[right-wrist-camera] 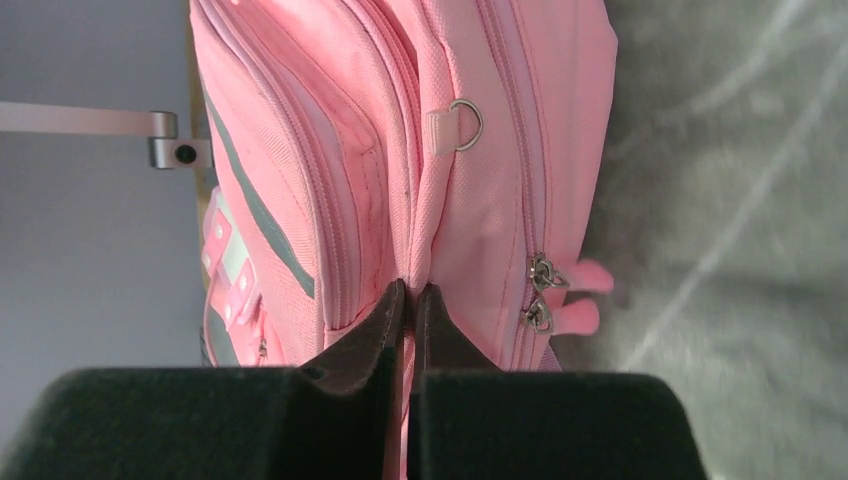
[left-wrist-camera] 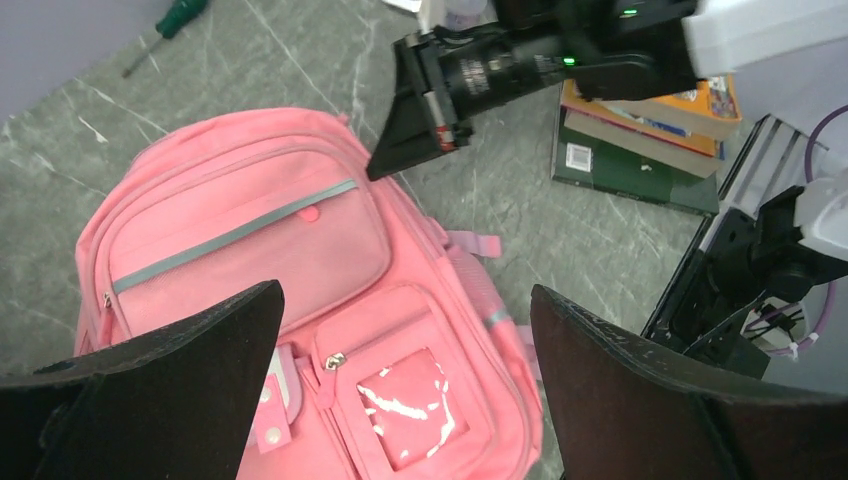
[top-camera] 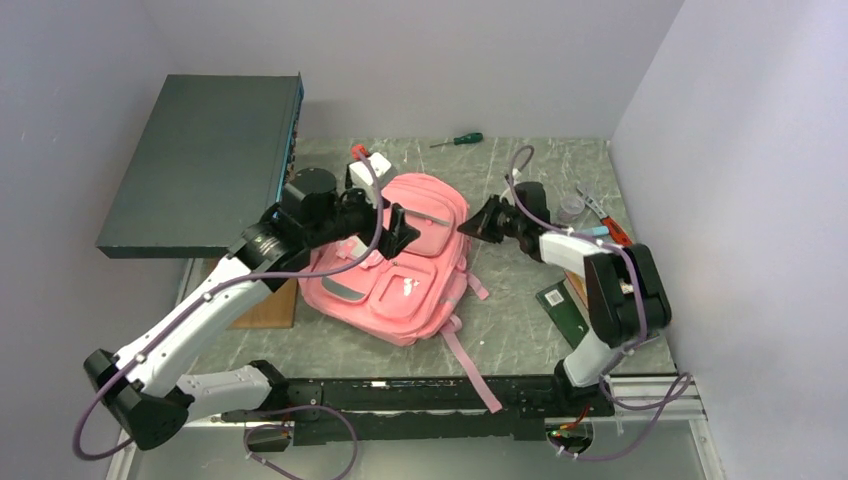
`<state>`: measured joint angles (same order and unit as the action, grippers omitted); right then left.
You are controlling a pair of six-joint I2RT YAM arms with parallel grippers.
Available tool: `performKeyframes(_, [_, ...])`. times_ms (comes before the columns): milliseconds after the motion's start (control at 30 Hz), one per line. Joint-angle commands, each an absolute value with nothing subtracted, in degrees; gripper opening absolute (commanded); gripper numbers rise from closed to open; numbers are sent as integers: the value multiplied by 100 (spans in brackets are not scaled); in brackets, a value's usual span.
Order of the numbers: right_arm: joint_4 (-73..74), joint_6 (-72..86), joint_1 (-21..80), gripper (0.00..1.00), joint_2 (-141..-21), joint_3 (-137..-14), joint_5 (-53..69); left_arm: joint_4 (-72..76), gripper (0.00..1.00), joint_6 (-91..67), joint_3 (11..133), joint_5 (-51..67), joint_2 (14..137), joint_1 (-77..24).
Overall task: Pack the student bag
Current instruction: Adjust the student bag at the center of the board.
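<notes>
The student bag [top-camera: 400, 270] lies flat on the marble table, pink, front pockets up, straps trailing toward the near edge. My right gripper [top-camera: 468, 228] meets its right side and is shut on a thin fold of pink fabric at the side seam [right-wrist-camera: 410, 290]; two metal zip pulls [right-wrist-camera: 540, 295] sit just right of the fingers. The left gripper [top-camera: 395, 230] hovers above the bag's upper front, jaws wide open with nothing between them; in the left wrist view [left-wrist-camera: 405, 300] the bag's clear-window pocket [left-wrist-camera: 415, 405] shows below.
A dark flat box [top-camera: 205, 165] is raised at the left. A green-handled screwdriver [top-camera: 458, 140] lies at the back. Stacked books [top-camera: 565, 300], pliers [top-camera: 605, 215] and a small jar [top-camera: 570, 208] lie to the right.
</notes>
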<state>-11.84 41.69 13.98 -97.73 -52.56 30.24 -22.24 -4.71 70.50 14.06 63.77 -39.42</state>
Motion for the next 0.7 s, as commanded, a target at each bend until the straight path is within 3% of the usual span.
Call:
performKeyframes(0, [-1461, 4544, 1599, 0, -8552, -4254, 2381, -2341, 99, -522, 7225, 1279, 6680, -4127])
performKeyframes(133, [-1828, 4503, 1818, 0, -7350, -3207, 1570, -2544, 99, -859, 7358, 864, 7192, -4555])
performKeyframes(300, [-1886, 4146, 1846, 5, -6820, -2734, 1733, -2231, 99, -1907, 6712, -208, 7375, -5733])
performKeyframes(333, [-1819, 3992, 1846, 9, -6796, -2773, 1845, -2053, 99, -2114, 6466, -327, 7333, -5896])
performKeyframes(433, [-1029, 3281, 1846, 33, -6858, -3099, 1994, -1710, 99, -2719, 5854, -405, 7229, -6146])
performKeyframes(533, [171, 2619, 1734, 46, -7109, -3747, 1482, -1707, 99, -3065, 5645, -440, 7334, -6269])
performKeyframes(600, [304, 2513, 1482, 51, -7240, -4032, 1816, -1879, 99, -3124, 5706, -581, 7513, -6434])
performKeyframes(667, [133, 2492, 1254, 63, -7341, -4199, 2139, -2047, 99, -3182, 5804, -621, 7699, -6566])
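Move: The right hand already has the fabric along the student bag's right side shut in its fingertips; the bag's middle lies about 15 cm to its left, 6 cm back and 4 cm lower. The green book is some 21 cm to this hand's right, 15 cm back and 11 cm down. The open left hand hovers above the bag, whose middle is about 6 cm ahead of it, 4 cm left and 25 cm below. Still pinching the bag's right side, the right hand drags it about 10 cm back towards the bases and slightly right, stops, then opens its fingers about halfway to let go and begins easing forward. Meanwhile the left hand, wide open, sinks about 18 cm towards the bag's lower right side, also going back and right, fingers tipping down some 25 degrees. ##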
